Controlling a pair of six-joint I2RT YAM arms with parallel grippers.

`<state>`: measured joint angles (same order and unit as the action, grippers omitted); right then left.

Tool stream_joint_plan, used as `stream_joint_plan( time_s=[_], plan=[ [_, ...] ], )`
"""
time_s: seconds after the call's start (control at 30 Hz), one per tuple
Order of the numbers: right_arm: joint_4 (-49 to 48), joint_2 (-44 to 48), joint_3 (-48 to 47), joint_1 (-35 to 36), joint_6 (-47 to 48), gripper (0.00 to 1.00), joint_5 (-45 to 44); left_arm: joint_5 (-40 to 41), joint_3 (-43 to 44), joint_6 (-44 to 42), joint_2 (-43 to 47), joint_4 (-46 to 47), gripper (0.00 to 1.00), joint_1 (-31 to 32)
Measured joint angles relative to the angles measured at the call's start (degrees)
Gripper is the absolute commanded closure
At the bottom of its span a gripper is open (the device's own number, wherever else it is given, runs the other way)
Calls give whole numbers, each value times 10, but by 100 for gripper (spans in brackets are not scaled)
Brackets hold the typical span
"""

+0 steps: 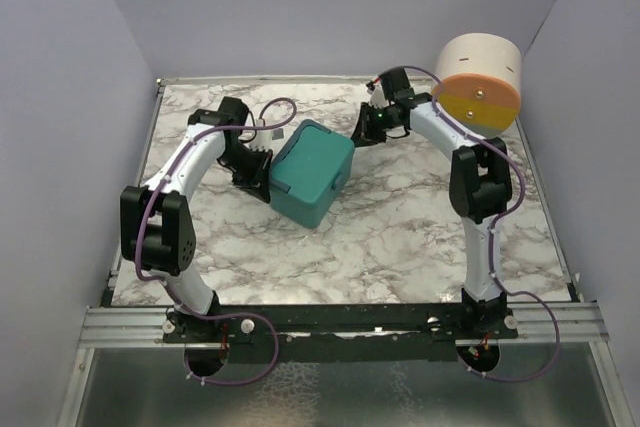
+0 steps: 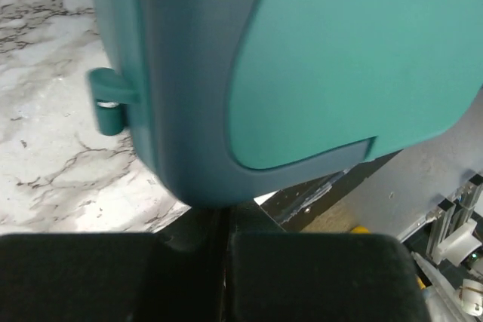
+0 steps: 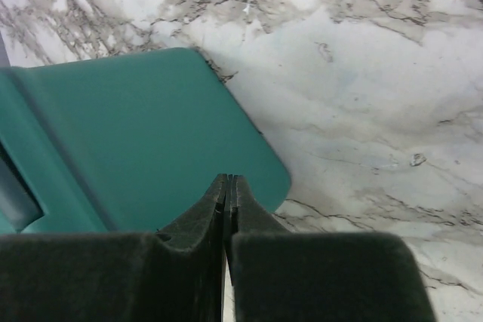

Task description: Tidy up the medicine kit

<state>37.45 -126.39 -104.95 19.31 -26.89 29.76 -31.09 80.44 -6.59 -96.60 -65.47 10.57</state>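
Note:
The medicine kit [image 1: 312, 177], a teal box with its lid down, lies askew on the marble table, a little left of the middle. My left gripper [image 1: 264, 179] is shut and sits against the kit's left side. In the left wrist view the kit [image 2: 339, 58] fills the frame just past the closed fingertips [image 2: 225, 220], and a small teal lug [image 2: 109, 99] sticks out of its side. My right gripper [image 1: 360, 134] is shut at the kit's far right corner. In the right wrist view its tips [image 3: 228, 180] meet over a rounded lower corner of the kit's side wall [image 3: 143, 133]. Neither gripper holds anything.
A round cream drawer unit with an orange and yellow face [image 1: 480, 82] stands at the back right, close behind my right arm. Lilac walls close in the table [image 1: 400, 237] on the left, the back and the right.

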Motion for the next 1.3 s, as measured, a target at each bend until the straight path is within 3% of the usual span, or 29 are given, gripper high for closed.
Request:
stream_joint_plan(
  time_s=[0.53, 0.8, 1.13, 1.3],
  plan=[
    [-52, 104, 151, 17, -15, 99, -47, 41, 215, -18, -172, -19, 100, -2],
    [-40, 136, 198, 47, -40, 99, -63, 76, 279, -37, -235, 11, 100, -10],
    [-22, 136, 202, 65, -56, 99, -66, 84, 282, -42, -243, 44, 100, -12],
    [21, 116, 160, 66, -55, 99, -69, 83, 252, -36, -235, 52, 100, -14]
  ],
)
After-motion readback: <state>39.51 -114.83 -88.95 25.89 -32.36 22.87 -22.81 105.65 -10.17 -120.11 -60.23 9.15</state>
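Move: The closed green medicine box stands askew between the hands, its middle roughly 6 cm ahead of the left hand, 12 cm to its right and slightly lower. From the right hand, the box's middle is about 8 cm back and 13 cm to the left, near the same height. The latch faces right and toward the robot, some 10 cm back and 5 cm left of the right hand. The medicine box is turned clockwise between two shut grippers working at opposite sides: the left pushes forward about 15 cm from its near left corner, sinking some 4 cm and easing back slightly at the end, while the right draws back about 9 cm from the far right corner. The fingers end against the two short ends, with only small wrist tilts. ##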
